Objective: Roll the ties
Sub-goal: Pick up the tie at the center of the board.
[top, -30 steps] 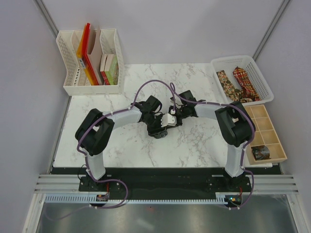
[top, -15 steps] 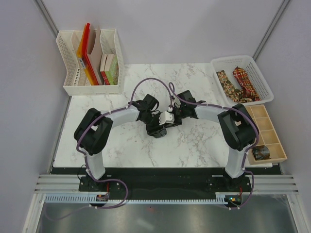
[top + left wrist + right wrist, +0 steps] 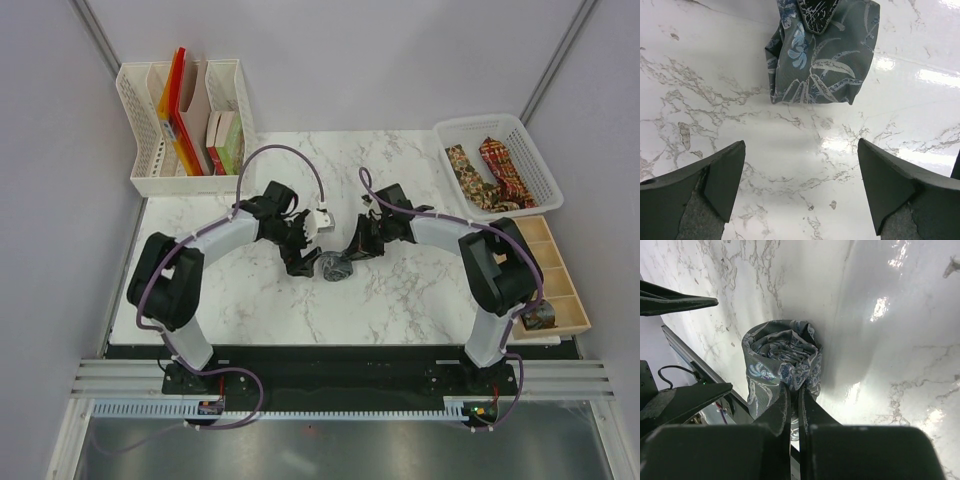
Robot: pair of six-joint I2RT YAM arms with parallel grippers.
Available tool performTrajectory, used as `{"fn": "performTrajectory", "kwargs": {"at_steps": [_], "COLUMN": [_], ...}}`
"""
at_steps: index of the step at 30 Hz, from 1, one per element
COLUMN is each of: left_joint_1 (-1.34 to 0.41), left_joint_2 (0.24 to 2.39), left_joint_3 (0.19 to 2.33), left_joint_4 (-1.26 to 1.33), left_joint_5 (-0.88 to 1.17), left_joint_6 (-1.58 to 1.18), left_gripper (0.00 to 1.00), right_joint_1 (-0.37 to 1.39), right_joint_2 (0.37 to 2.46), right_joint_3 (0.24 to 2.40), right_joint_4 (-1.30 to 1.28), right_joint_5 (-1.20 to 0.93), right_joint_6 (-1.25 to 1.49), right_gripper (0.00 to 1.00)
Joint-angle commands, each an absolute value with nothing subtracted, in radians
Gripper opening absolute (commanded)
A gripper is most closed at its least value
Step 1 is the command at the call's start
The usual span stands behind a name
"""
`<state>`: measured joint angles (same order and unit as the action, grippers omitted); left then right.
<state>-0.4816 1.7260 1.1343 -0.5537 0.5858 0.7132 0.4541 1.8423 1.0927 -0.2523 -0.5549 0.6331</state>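
Observation:
A dark grey-green tie [image 3: 335, 267] stands rolled into a coil at mid-table. My right gripper [image 3: 348, 256] is shut on the coil's wall, both fingers outside the roll. The coil [image 3: 782, 357] rests on the marble. My left gripper [image 3: 302, 264] is open just left of the roll and apart from it. In the left wrist view, bare table lies between its fingers [image 3: 800, 185] and the roll [image 3: 820, 55] sits ahead of them. A brown-gold tie [image 3: 465, 172] and a red tie [image 3: 503, 170] lie unrolled in the white basket [image 3: 540, 175].
A wooden compartment box [image 3: 545, 260] sits at the right edge, with a rolled dark tie [image 3: 535, 315] in its nearest cell. A white file rack [image 3: 150, 185] with coloured folders and books stands at the back left.
My left gripper has opened, let go of the roll and drawn back to the left. The right gripper stays pinched on the roll, which now shows uncovered.

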Motion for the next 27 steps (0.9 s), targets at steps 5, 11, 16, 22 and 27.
{"fn": "performTrajectory", "kwargs": {"at_steps": [5, 11, 16, 22, 27], "left_joint_1": [-0.446, -0.446, -0.446, -0.446, -0.449], "left_joint_2": [1.606, 1.540, 1.517, 1.497, 1.476], "left_joint_3": [1.106, 1.094, 1.092, 1.104, 1.103], "left_joint_4": [-0.557, -0.564, -0.578, -0.611, -0.612], "left_joint_5": [0.666, 0.669, 0.672, 0.692, 0.713], "left_joint_6": [0.621, 0.589, 0.577, 0.586, 0.572], "left_gripper": [1.00, 1.00, 1.00, 1.00, 1.00], "right_joint_1": [0.417, 0.368, 0.298, 0.160, 0.003], "right_joint_2": [1.732, 1.619, 1.494, 1.381, 1.263], "right_joint_3": [1.114, 1.121, 1.134, 1.242, 1.342], "right_joint_4": [-0.371, -0.478, -0.555, -0.727, -0.883], "right_joint_5": [-0.451, -0.397, -0.344, -0.285, -0.227], "right_joint_6": [0.565, 0.486, 0.356, 0.106, -0.060], "right_gripper": [0.00, 0.00, 0.00, 0.00, 0.00]}}
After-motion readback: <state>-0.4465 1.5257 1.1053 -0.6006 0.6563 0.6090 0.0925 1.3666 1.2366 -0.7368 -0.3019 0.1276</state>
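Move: The right hand already has the rolled tie pinched between shut fingers. The wooden compartment box, its likely goal, is centred about 38 cm to the right, 4 cm back and 3 cm lower. The dark tie in that box is some 38 cm right and 12 cm back; the white basket is roughly 30 cm right and 19 cm ahead. From the left hand the box lies about 47 cm right and 2 cm back. Keeping its pinch on the edge of the roll, the right hand starts slowly, then sweeps ever faster to the right and up, about 19 cm across and 14 cm high, towards the compartment box, while its fingers swing some 30 degrees from pointing left-and-down to more forward and down. The left hand, wide open and empty, rises about 6 cm clear of the board and drifts slightly back. ##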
